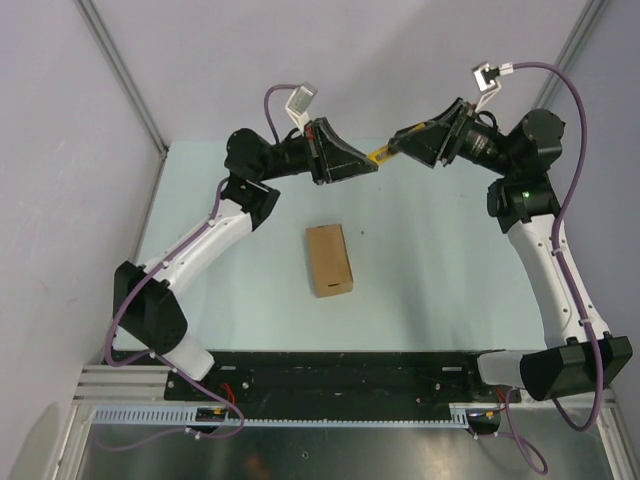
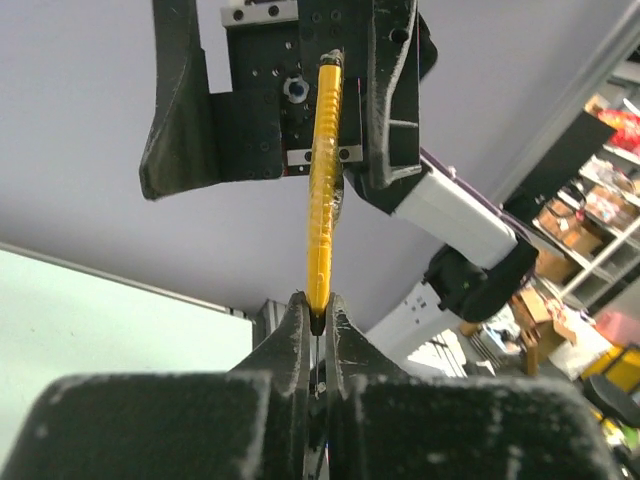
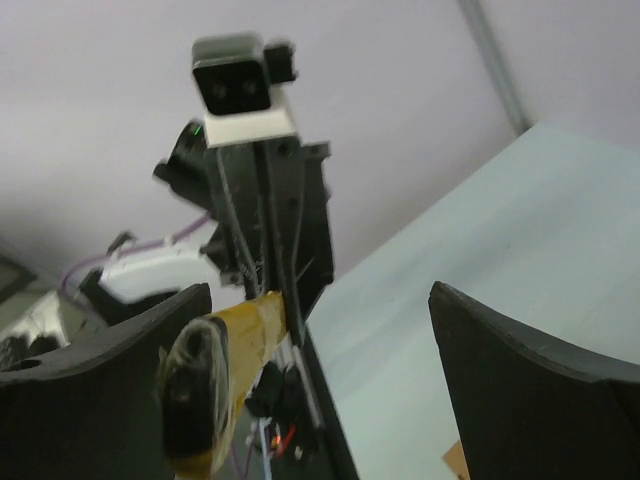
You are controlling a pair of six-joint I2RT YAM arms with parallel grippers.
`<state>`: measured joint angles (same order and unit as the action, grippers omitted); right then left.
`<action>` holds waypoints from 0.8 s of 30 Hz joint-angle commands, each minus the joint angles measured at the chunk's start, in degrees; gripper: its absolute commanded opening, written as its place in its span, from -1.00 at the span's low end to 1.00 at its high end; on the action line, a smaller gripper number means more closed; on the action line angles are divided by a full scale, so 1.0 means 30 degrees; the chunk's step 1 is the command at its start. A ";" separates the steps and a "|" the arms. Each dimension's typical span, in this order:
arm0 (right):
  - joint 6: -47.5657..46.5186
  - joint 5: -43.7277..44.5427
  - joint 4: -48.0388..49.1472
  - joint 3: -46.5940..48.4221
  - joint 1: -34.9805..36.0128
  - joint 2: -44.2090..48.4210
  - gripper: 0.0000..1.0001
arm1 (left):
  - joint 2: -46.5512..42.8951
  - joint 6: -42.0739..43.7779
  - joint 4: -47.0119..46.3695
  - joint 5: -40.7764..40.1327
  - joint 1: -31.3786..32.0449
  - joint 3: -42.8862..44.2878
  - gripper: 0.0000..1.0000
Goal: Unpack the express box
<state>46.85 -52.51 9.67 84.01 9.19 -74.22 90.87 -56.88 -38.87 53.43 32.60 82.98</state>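
The express box [image 1: 329, 260], a small plain brown carton, lies flat and closed on the table's middle, with one corner [image 3: 455, 462] showing in the right wrist view. Both arms are raised above the far half of the table. My left gripper [image 1: 372, 160] [image 2: 318, 310] is shut on the tip end of a slim yellow-and-black utility knife [image 1: 382, 153] [image 2: 323, 180]. My right gripper [image 1: 402, 143] [image 3: 320, 300] faces it with its jaws wide apart. The knife's butt end [image 3: 215, 370] sits just beside the right gripper's left finger [image 3: 100, 380]; nothing is clamped there.
The pale green table [image 1: 440, 260] is walled by grey panels on the left and at the back. The arms' black base rail [image 1: 340, 375] runs along the near edge. A purple cable [image 1: 575, 120] loops off the right arm.
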 commanded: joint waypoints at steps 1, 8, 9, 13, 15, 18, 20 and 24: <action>-0.0793 -0.4784 -0.0296 0.0269 0.0421 0.0978 0.86 | -0.0466 -0.0256 -0.0460 0.2756 0.0002 -0.0090 -1.00; -0.0883 -0.5378 -0.1229 0.0240 0.1155 0.1799 0.79 | -0.0934 -0.0551 -0.0460 0.2933 0.0061 -0.0501 -1.00; -0.0967 -0.5377 -0.1464 0.0240 0.1271 0.1770 0.75 | -0.0993 -0.0551 -0.0431 0.2787 0.0061 -0.0589 -1.00; -0.1845 -0.5173 -0.3045 0.0269 0.1477 0.1769 0.63 | -0.1110 -0.0376 -0.0431 0.2553 0.0061 -0.0941 -1.00; -0.2342 -0.4968 -0.4071 0.0240 0.1477 0.1769 0.59 | -0.1198 -0.0317 -0.0402 0.2494 0.0061 -0.0970 -1.00; -0.2783 -0.4266 -0.4805 0.0240 0.1448 0.1741 0.53 | -0.1519 0.0179 -0.0344 0.2055 -0.0026 -0.1175 -1.00; -0.2756 -0.3682 -0.4894 0.0269 0.1419 0.1682 0.47 | -0.1959 0.0590 -0.0227 0.1645 -0.0056 -0.1526 -1.00; -0.2229 -0.3210 -0.4456 0.0269 0.1419 0.1507 0.20 | -0.2019 0.1060 0.0329 0.1614 -0.0115 -0.1674 -1.00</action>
<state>40.01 -64.16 -3.81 84.01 13.32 -69.60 87.59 -56.05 -38.06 59.13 32.58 78.13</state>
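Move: My left hand already pinches the dark narrow end of the yellow knife. The middle of the knife lies about 5 cm to that hand's right, 3 cm ahead and 2 cm higher. From my open right hand it lies about 4 cm back and 3 cm left, nearly level in height. The cardboard box is on the table some 48 cm below my right hand, roughly 15 cm left and 5 cm back. I swing my right hand back about 8 cm, drifting 2 cm left and turning some 15 degrees counter-clockwise, to bring its open fingers around the yellow knife's free end; then I sink it about 2 cm as the fingers narrow but stay well open. My left hand keeps its pinch and carries the knife some 2 to 3 cm back and 2 cm down. ##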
